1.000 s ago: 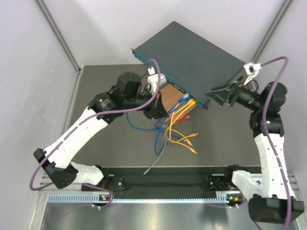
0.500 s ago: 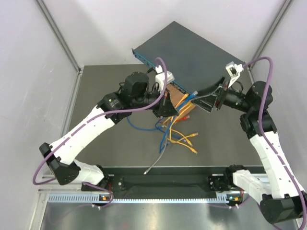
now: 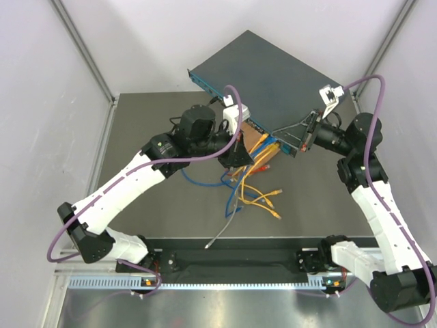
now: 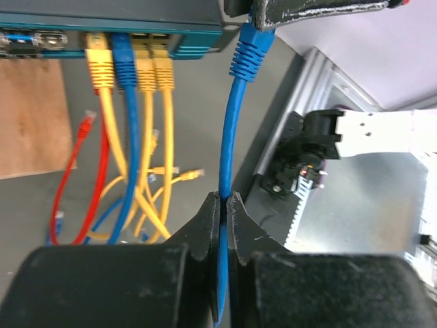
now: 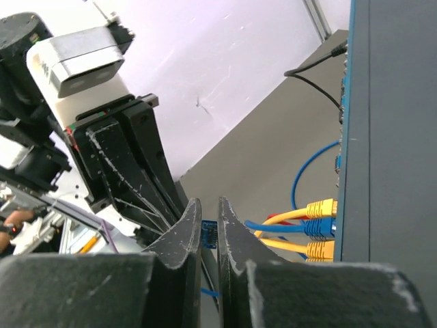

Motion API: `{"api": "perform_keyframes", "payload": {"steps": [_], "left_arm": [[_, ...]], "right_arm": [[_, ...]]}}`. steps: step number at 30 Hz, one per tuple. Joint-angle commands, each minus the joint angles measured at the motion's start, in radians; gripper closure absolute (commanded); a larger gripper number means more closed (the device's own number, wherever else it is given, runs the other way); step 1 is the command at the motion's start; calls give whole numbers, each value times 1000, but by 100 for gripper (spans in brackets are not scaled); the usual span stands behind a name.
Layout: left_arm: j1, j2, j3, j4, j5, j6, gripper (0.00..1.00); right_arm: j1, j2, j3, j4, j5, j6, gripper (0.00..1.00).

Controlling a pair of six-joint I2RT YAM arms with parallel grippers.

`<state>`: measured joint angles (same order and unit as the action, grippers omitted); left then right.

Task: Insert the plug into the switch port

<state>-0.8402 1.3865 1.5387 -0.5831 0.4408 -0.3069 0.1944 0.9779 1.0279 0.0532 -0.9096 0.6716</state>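
Note:
The switch is a wide dark teal-grey box at the back, its socket face holding yellow and blue cables. My left gripper is shut on a blue cable, just in front of that face. The cable rises to its blue plug, which hangs just off the right end of the socket row. My right gripper has closed on the plug, which shows between its jaws. In the top view the two grippers, left and right, meet at the switch's front edge.
A brown wooden board lies under the switch's front. Loose yellow, blue and red cables sprawl over the dark mat. Grey walls close in on both sides, and an aluminium rail runs along the near edge.
My right gripper has swung left from the switch's right corner to its front face and shut on the plug. The left arm shifted slightly right, still holding the cable.

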Motion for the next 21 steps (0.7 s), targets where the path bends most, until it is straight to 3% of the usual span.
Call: {"api": "perform_keyframes", "payload": {"steps": [1,4,6,13,21], "left_arm": [[-5,-4,15,83,-59,43,94],[-7,-4,17,92,-106,58,77],[-8,0,20,97,-116,72,71],[-34,9,12,111,-125,123,66],[-69,5,-11,117,-232,184,64]], "right_arm": [[11,8,-23,14,24,25,100],[13,11,-35,1,46,40,100],[11,16,-48,5,52,68,100],[11,25,-51,27,66,123,100],[11,22,-58,53,48,161,100]]}}
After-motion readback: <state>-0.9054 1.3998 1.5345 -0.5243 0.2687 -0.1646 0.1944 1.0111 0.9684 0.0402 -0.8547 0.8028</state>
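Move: The right hand already grips the blue plug; the free switch port by the plugged-in yellow and blue plugs, which one being unclear, lies about 4 cm ahead of it, hardly to either side, some 7 cm below. The switch's near right corner is level fore and aft, about 8 cm to its right and 6 cm below. From the left hand, whose closed fingers still hold the cable, the gripped plug is roughly 5 cm ahead, 5 cm to the right and 2 cm above. The left hand lets go of the blue cable, opening its fingers to about a third and easing some 2 cm forward, then about 1 cm right, as the wrist rolls about 10 degrees. Keeping its pinch on the plug, the right hand carries it down about 3 cm and forward 1.5 cm towards the row of ports, rolling its wrist some 15 degrees so its forward side tips down, and then holds there. ##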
